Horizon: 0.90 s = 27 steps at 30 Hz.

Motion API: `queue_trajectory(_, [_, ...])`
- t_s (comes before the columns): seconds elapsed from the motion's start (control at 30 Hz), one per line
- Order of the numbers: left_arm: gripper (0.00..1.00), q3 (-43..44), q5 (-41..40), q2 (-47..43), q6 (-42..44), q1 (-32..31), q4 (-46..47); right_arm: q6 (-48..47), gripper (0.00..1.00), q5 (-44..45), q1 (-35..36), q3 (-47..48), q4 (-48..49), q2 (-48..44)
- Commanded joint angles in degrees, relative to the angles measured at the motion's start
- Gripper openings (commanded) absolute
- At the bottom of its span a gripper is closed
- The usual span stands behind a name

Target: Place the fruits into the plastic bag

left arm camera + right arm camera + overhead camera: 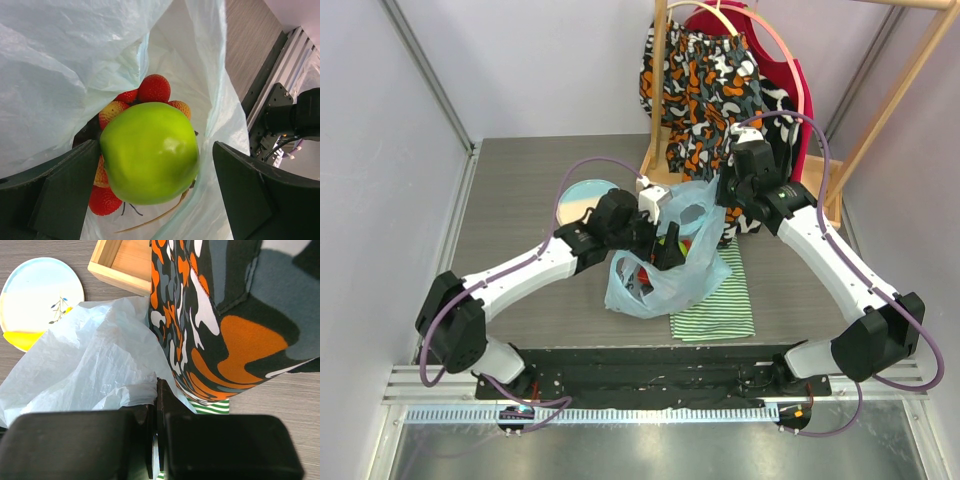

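A green apple point(150, 152) lies on several red lychees point(154, 87) inside the plastic bag point(60, 65). My left gripper point(155, 192) is open around the apple, with a clear gap on its right side. From above, the left gripper point(665, 248) reaches into the mouth of the light-blue plastic bag point(655, 285). My right gripper point(161, 405) is shut on a bunched fold of the plastic bag point(90, 360) and holds its far rim up; seen from above, the right gripper point(725, 220) is at the bag's right side. A yellow band is painted on the plate point(40, 285).
The pale plate point(582, 195) sits left of the bag. A green-and-white striped cloth point(718, 300) lies under the bag's right side. A wooden rack point(660, 90) with an orange-and-black patterned cloth point(225, 315) stands close behind the right gripper.
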Motion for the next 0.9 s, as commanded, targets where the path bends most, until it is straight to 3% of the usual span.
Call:
queue_trajectory(0.0, [1.0,3.0,1.5,-3.3,1.1,-0.2,2.9,0.2,0.01,0.2,-0.2,0.0,2.0,-1.2])
queue_trajectory(0.5, [1.0,5.8,-7.2,-12.8,9.1,0.0,-7.3,-0.1,0.01,0.8,-0.3,0.6,2.0,-1.5])
queue_trajectory(0.63, [1.0,0.8,-8.8,-17.7,10.1,2.1,-11.5,-0.3,0.01,0.8,-0.2,0.7,2.0,-1.4])
queue_trajectory(0.87, [1.0,-10.0,-2.9,-26.0,5.7,6.8,-11.9,-0.5,0.01,0.5,-0.2,1.0,2.0,-1.0])
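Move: The left hand, already open, hangs in the bag's mouth with the green apple just under it, some 4 cm down. The banana it goes for next lies about 18 cm to its left, 7 cm ahead and roughly 14 cm below, on the near part of the plate, whose middle is some 11 cm ahead and 18 cm left of the hand. From the right hand the banana is about 27 cm left, 6 cm back and 19 cm down. Straight up first, the left hand draws its wide-open fingers about 9 cm out of the bag, away from the apple, rolling some 15 degrees. It then swings left past the bag's rim by about 9 cm, speeding up, sinking a little and easing slightly back, closing the sideways gap to the banana. The right hand stays put, its shut fingers still pinching the bag's edge. ##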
